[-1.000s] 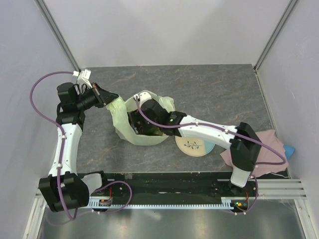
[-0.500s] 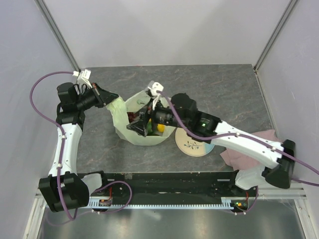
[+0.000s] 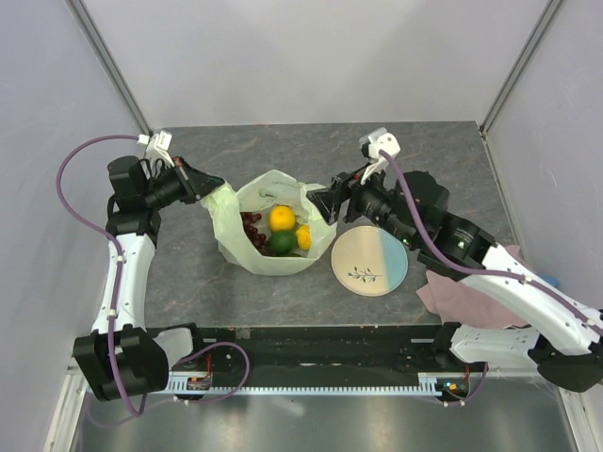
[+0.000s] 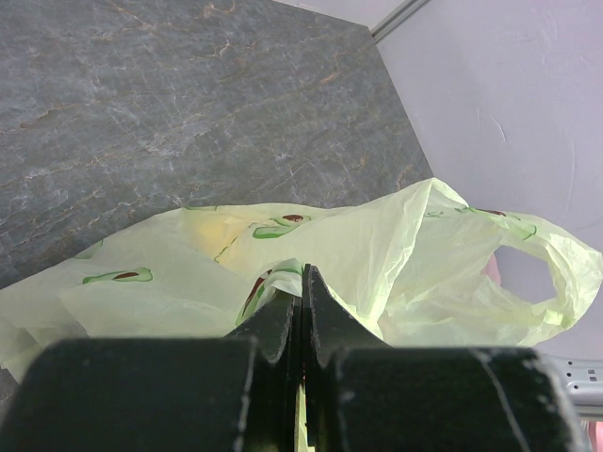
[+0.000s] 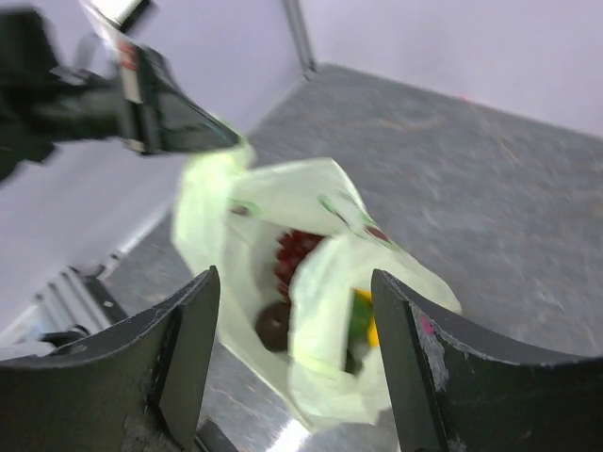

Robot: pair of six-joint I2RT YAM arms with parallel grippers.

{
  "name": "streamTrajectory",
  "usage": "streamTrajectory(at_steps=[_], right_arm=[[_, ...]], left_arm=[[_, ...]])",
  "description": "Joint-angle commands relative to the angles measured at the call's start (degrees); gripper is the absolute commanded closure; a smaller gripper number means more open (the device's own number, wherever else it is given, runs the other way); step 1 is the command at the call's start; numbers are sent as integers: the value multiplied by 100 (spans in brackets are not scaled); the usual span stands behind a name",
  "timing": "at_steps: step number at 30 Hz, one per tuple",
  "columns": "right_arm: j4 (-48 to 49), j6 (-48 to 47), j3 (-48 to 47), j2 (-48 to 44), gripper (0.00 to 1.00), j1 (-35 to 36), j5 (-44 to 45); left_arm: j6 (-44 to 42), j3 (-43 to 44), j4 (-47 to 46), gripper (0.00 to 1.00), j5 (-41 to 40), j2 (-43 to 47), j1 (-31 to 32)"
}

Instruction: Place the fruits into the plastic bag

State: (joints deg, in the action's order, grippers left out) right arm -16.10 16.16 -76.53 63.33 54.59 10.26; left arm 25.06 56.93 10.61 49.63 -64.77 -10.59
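The pale green plastic bag [image 3: 236,235] sits mid-table with its mouth held open. Inside it I see an orange [image 3: 281,217], a dark green avocado [image 3: 281,243], a yellow pear [image 3: 303,237] and red grapes [image 3: 252,226]. My left gripper [image 3: 209,188] is shut on the bag's left rim, and its fingertips [image 4: 301,273] pinch a fold of the plastic bag [image 4: 405,245]. My right gripper [image 3: 325,202] hovers just right of the bag, open and empty. In the right wrist view the right gripper [image 5: 294,282] looks down on the bag [image 5: 325,282], the grapes [image 5: 300,247] and a dark round fruit [image 5: 273,322].
A cream-and-light-blue plate [image 3: 369,262] lies right of the bag, under the right arm. A pink cloth [image 3: 471,292] is bunched at the table's right front. The left gripper [image 5: 179,122] shows at the top left of the right wrist view.
My right gripper has come up out of the bag and drawn back to the right, uncovering the fruits inside. Its jaws have narrowed a little. The left arm has held still.
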Motion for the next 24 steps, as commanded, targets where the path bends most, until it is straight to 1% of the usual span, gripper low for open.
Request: streamTrajectory(at_steps=[1, 8, 11, 14, 16, 17, 18, 19, 20, 23, 24], right_arm=[[-710, 89, 217, 144, 28, -220, 213], [-658, 54, 499, 206, 29, -282, -331], [-588, 19, 595, 241, 32, -282, -402], [-438, -34, 710, 381, 42, -299, -586], [-315, -43, 710, 513, 61, -334, -857], [-254, -17, 701, 557, 73, -378, -903], [-167, -8, 631, 610, 90, -405, -929], [-140, -17, 552, 654, 96, -440, -938], [-157, -17, 447, 706, 100, -527, -930], [-174, -104, -159, 882, 100, -825, -886], [-192, -96, -526, 987, 100, -914, -851]], left_arm=[[-124, -6, -165, 98, 30, 61, -22], [-115, -6, -156, 98, 12, 53, -22], [-124, -6, -165, 98, 12, 52, -22], [-124, 3, -165, 98, -5, 53, -31], [-124, 20, -156, 98, -6, 35, -22], [-115, 20, -208, 98, -14, 9, -22], [-89, 64, -235, 99, -23, -26, -22], [-54, 108, -244, 98, -23, -70, -22], [-10, 186, -235, 98, -14, -201, -22], [297, 590, -252, 99, 99, -439, -22], [402, 826, -340, 98, 126, -492, -22]])
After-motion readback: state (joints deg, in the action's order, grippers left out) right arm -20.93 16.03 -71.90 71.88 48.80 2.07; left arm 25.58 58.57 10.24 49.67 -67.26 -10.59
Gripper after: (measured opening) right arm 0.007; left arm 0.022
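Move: The bag's free right handle stands about 11 cm below the right hand, some 2 cm ahead and 1 cm left. The yellow fruit in the bag is about 3 cm ahead and 7 cm left, the orange one 7 cm ahead and 13 cm left, both roughly 27 cm down; the plate is 2 cm back and 12 cm right, on the table. From the left hand, that right handle is 22 cm right, 6 cm back, about level. Right hand sinks about 11 cm onto the bag's right handle, tilting down some 15 degrees, and pinches it shut. ##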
